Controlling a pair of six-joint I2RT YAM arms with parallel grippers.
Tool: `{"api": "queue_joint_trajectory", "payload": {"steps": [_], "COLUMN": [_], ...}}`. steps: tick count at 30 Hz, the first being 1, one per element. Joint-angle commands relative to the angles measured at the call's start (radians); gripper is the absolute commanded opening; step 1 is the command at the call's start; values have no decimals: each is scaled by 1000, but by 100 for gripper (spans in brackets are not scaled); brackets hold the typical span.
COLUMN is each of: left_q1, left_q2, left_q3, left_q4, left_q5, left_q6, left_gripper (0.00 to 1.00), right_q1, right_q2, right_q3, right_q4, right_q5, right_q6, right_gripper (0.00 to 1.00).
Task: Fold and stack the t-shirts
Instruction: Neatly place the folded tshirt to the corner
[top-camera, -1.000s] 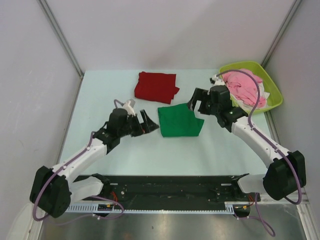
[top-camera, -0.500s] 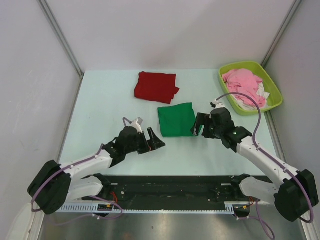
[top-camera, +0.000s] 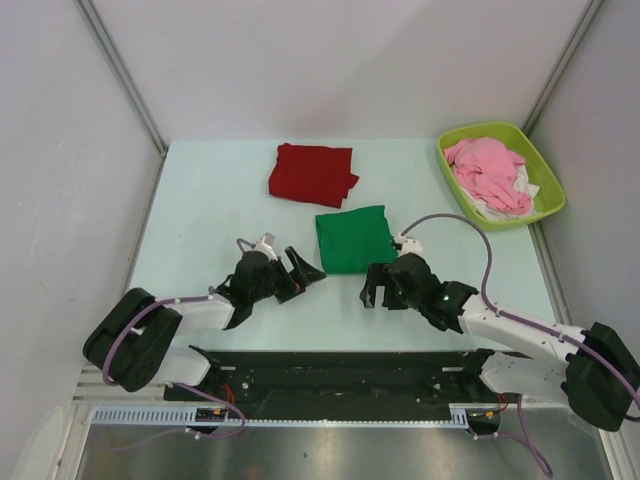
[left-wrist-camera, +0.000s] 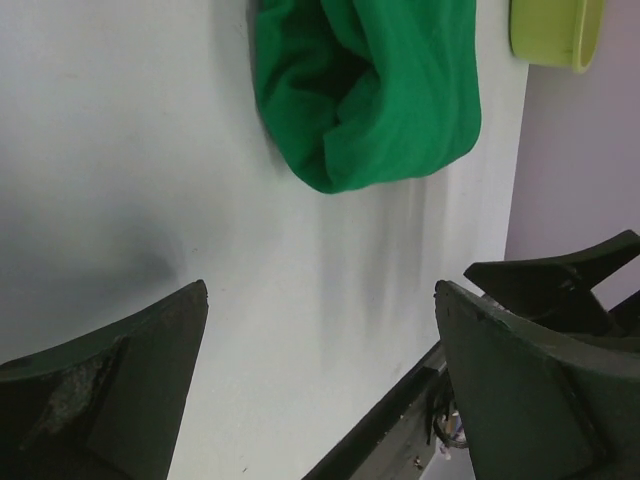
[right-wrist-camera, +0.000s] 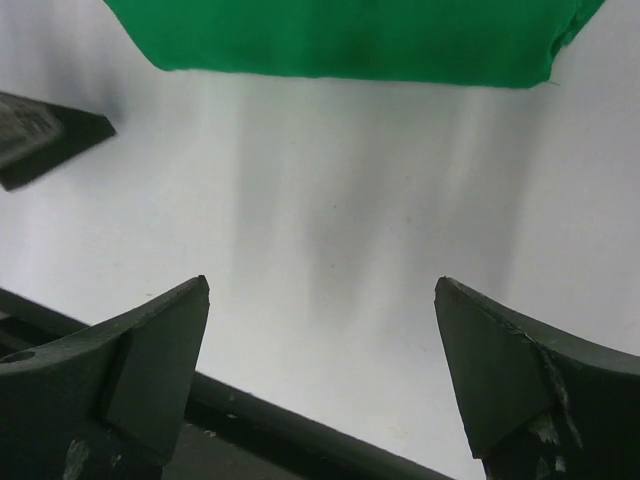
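Note:
The green t-shirt (top-camera: 353, 238) lies folded in a rough square at the table's middle. It also shows in the left wrist view (left-wrist-camera: 370, 90) and along the top of the right wrist view (right-wrist-camera: 350, 35). The dark red t-shirt (top-camera: 313, 174) lies folded behind it, apart from it. My left gripper (top-camera: 302, 278) is open and empty, low over the table just left of the green shirt's near corner. My right gripper (top-camera: 378, 290) is open and empty, just in front of the green shirt's near right edge.
A lime green basket (top-camera: 548, 180) at the back right holds a pink garment (top-camera: 488, 170) and a white cloth (top-camera: 520, 190). The black base rail (top-camera: 340, 375) runs along the table's near edge. Walls close in left and right.
Both arms have drawn back toward the near edge. My right gripper left the green shirt's right side and came down in front of it. The shirts have not moved.

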Motion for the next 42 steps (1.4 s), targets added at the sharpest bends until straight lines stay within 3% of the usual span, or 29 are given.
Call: {"api": "queue_joint_trajectory", "payload": {"steps": [1, 9, 11, 15, 23, 28, 42], "left_q1": [68, 88, 90, 128, 271, 291, 295], "left_q2": [32, -46, -62, -100, -11, 85, 220], "left_q3": [32, 147, 190, 187, 93, 115, 178], "left_q4": [80, -309, -409, -429, -256, -187, -87], "left_q5": [192, 121, 69, 69, 199, 258, 318], "left_q6": [0, 188, 217, 253, 225, 211, 182], "left_gripper": [100, 100, 100, 100, 100, 100, 100], "right_q1": [103, 418, 501, 526, 556, 503, 237], "right_q2": [79, 322, 407, 536, 526, 546, 645], "right_q3": [127, 403, 417, 399, 216, 120, 79], "right_q4": [-32, -372, -377, -327, 84, 261, 605], "right_q5": [193, 650, 822, 919, 893, 821, 557], "right_q6": [-177, -538, -624, -851, -1214, -1389, -1569], "right_gripper": [100, 100, 100, 100, 100, 100, 95]}}
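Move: The folded green t-shirt has its middle about 11 cm ahead of the right hand, 4 cm to its left and some 5 cm below; its near edge lies only about 5 cm ahead. The folded red t-shirt lies beyond, about 30 cm ahead of the right hand and 15 cm to its left; the green bin is some 30 cm ahead and 33 cm to its right. From the left hand, the green t-shirt's middle is about 10 cm ahead, 12 cm to the right. The open right jaws come to straddle the green t-shirt's near edge, right of its middle, the lower finger low at the cloth. That hand first rises and swings left about 4 cm and back while rolling roughly 100 degrees, left side down, then sinks and reaches forward some 7 cm. The left hand, staying open, ends about 5 cm forward and 4 cm left after a small lift and dip, beside the near-left corner. ##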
